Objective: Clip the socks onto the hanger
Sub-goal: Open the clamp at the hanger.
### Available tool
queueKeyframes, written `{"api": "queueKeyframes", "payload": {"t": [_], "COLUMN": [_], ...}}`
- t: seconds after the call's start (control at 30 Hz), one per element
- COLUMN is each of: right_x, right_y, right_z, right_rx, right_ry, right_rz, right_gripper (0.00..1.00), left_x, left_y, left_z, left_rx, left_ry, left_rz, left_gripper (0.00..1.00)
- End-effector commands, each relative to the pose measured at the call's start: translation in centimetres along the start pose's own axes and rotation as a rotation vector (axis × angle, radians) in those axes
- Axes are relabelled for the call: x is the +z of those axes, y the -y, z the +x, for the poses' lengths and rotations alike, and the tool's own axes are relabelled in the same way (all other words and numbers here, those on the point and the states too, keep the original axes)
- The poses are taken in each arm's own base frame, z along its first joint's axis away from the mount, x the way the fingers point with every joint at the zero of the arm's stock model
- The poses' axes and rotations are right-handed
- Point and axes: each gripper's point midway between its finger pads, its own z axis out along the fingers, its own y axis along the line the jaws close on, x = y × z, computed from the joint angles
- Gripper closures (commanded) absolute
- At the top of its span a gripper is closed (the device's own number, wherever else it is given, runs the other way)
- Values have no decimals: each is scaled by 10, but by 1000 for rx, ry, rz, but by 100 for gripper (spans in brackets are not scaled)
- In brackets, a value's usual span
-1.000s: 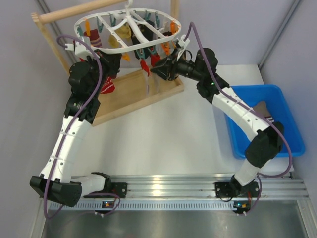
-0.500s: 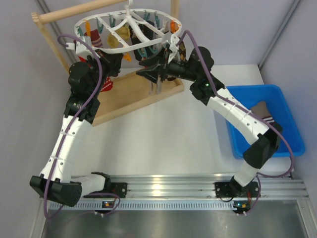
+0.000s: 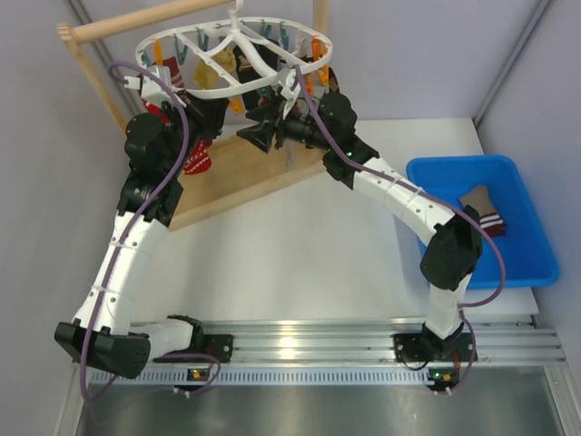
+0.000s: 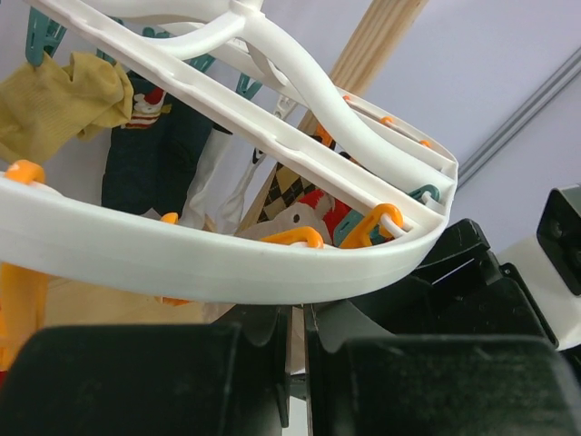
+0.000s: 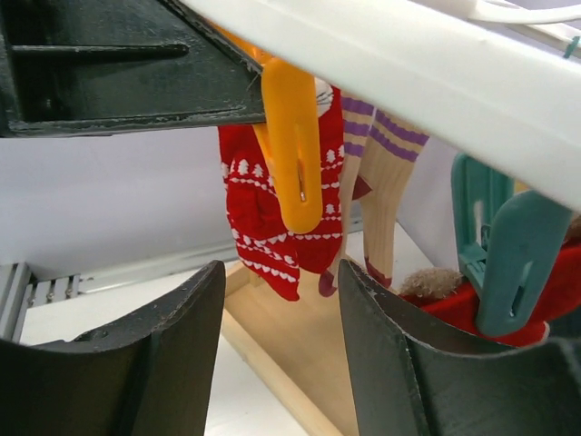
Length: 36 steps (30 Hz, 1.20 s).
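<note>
The white oval hanger (image 3: 182, 88) hangs from the wooden rod, with several socks clipped to it. These include a yellow sock (image 4: 64, 95), a red patterned sock (image 5: 272, 227) and a beige sock with purple stripes (image 5: 386, 173). My left gripper (image 3: 213, 109) is under the hanger's near rim (image 4: 182, 263). Its jaws stand almost together in the left wrist view (image 4: 300, 313) and the rim hides their tips. My right gripper (image 3: 251, 136) is open and empty below the hanger's middle. In the right wrist view (image 5: 281, 300) an empty orange peg (image 5: 289, 154) hangs just above it. A brown sock (image 3: 481, 207) lies in the bin.
A blue bin (image 3: 536, 263) stands at the right. The wooden frame's tray (image 3: 245, 177) lies under the hanger and its rod (image 3: 136, 20) runs above. A teal peg (image 5: 504, 254) hangs right of the right fingers. White tabletop spreads in front.
My right arm has swung left, carrying its open gripper from under the hanger's right end to beneath its middle. The left arm has stayed put.
</note>
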Motion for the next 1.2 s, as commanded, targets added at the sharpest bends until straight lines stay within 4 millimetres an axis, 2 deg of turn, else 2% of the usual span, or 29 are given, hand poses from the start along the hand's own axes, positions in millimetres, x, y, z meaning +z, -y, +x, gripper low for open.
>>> {"api": "queueKeyframes", "payload": {"t": [0.0,0.27,0.33,0.5,0.67,0.77,0.8,0.83,0.87,0.9,0.97,1.0,1.17], "right_x": [4,6,6,11,15,15,15,15,15,15,14,14,13], "right_y": [-2,-5,-9,-19,-18,-16,-15,-15,-13,-12,-11,-11,-5], "right_z": [-62,-74,-75,-63,-54,-57,-59,-61,-63,-64,-68,-69,-69], "right_rx": [-105,-116,-164,-212,-274,-280,-276,-268,-266,-268,-265,-264,-253], "right_ry": [151,173,165,125,99,107,112,118,122,126,131,132,129], "right_rz": [13,8,-1,-36,-22,0,8,17,31,36,54,58,121], "right_gripper": [47,48,50,52,55,72,85,90,94,100,100,100,100], "left_x": [-9,-10,-10,-11,-12,-14,-14,-15,-15,-16,-19,-19,-22], "left_y": [25,24,25,27,31,34,34,35,35,35,36,35,39], "left_z": [-17,-13,-11,-9,-11,-11,-10,-10,-10,-11,-15,-15,-16], "left_rx": [42,66,68,65,62,56,54,51,41,38,26,21,-8], "left_ry": [35,19,10,0,-1,-5,-9,-10,-11,-5,10,12,22], "left_rz": [105,108,116,130,145,155,159,160,160,155,154,150,163], "left_gripper": [100,100,100,100,100,100,100,100,98,89,79,70,54]}}
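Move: The orange clamp on the hanger has its middle about 5 cm above the right hand, 1 cm ahead and 1 cm to its left, with the hanger's white rim some 2 cm higher over it. A teal clamp hangs about 6 cm ahead of the right hand, 2 cm to its right and 3 cm up. The same orange clamp is at the left fingertips, about 1 cm ahead and 1 cm below, straight in line. Raise the open right gripper about 3 cm to the orange clamp's lower end, rolling it some 10 degrees so its forward side lifts, then shut the fingers to pinch that end. Hold the left gripper nearly still, closed on the clamp's upper part just under the rim; once the right has its grip, open the left about halfway and ease it back 1.5 cm and slightly right. ##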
